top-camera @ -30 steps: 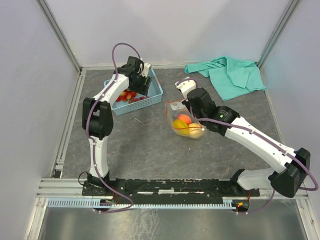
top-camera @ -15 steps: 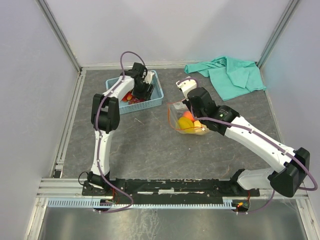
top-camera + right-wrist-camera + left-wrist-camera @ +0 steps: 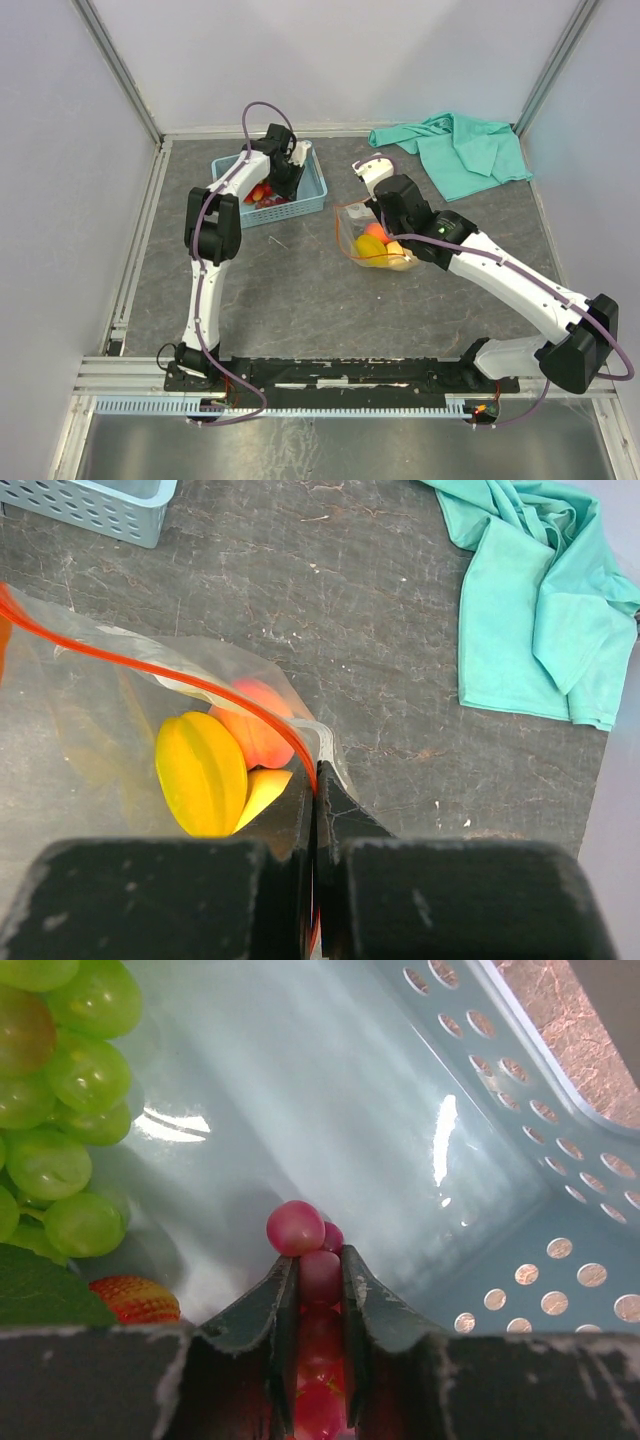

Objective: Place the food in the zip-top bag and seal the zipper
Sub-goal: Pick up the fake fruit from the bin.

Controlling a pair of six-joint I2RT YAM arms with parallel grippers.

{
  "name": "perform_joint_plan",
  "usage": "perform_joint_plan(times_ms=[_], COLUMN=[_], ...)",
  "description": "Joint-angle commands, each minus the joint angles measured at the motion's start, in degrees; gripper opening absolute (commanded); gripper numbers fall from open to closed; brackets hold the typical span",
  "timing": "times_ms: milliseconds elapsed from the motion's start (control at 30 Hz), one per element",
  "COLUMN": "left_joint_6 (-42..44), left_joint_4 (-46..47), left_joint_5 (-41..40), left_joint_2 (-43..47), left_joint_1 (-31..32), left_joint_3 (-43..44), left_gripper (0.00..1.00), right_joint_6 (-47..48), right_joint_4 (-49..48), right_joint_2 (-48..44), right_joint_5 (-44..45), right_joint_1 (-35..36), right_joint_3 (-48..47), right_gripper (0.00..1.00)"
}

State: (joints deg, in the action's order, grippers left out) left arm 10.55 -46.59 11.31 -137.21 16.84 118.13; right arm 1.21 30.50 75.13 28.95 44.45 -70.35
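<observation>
In the left wrist view my left gripper is down inside the light blue basket, shut on a bunch of purple-red grapes whose top berries stick out past the fingertips. Green grapes and a strawberry lie to its left. My right gripper is shut on the edge of the zip-top bag, right on the red-orange zipper. The bag's mouth gapes open. Inside it lie a ribbed yellow fruit, a peach and a lemon.
The basket stands at the back left of the dark table, the bag to its right. A teal cloth lies crumpled at the back right. Grey walls and metal rails close in the table.
My left gripper dropped deeper into the basket and closed on the purple-red grapes. My right gripper stayed still on the bag's edge, and the bag shifted a little.
</observation>
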Motion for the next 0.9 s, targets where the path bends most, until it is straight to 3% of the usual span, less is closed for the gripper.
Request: perform_joint_plan(times_ms=[0, 100, 600, 867], left_joint_6=[1.15, -0.18, -6.71, -14.63], left_joint_4=[-0.84, 0.28, 7.9, 14.5], left_joint_5=[0.98, -0.07, -9.25, -4.55], left_joint_2=[4.5, 8.55, 24.15, 34.88], left_joint_1=[-0.05, -0.05, -0.06, 0.1], left_joint_3=[0.56, -0.01, -6.35, -13.68], left_gripper=[0.13, 0.03, 0.03, 0.03], right_joint_6=[-1.21, -1.51, -4.95, -9.3], right_joint_4=[-1.75, -1.85, -2.44, -3.89], right_joint_2=[-0.39, -0.81, -3.21, -3.48], right_joint_5=[0.55, 0.47, 0.01, 1.49], right_joint_1=[-0.37, -0.37, -0.5, -0.46], right_joint_3=[-0.98, -0.93, 0.11, 0.71], right_gripper=[0.01, 0.01, 0.01, 0.01])
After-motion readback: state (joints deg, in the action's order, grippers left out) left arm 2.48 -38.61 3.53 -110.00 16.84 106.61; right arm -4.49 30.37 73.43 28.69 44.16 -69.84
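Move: About 19 cm to the right of the left hand and some 11 cm back stands the zip-top bag, its middle roughly 8 cm higher; the hand is low in the bin, already shut on the red grapes. The green grapes lie about 7 cm ahead of the hand, straight on, and the strawberries some 8 cm to its left and 2 cm farther out. From the right hand, the red grapes are about 11 cm ahead, 21 cm left and 21 cm below. Lifting the already pinched red grapes off the bin floor, the left hand climbs about 18 cm almost straight up, slowly at first and then fast, easing some 2 cm left late on. Its fingers keep their hold and tilt outward from the steep downward pose by roughly 20 degrees as it rises, with a small counter-clockwise turn. ##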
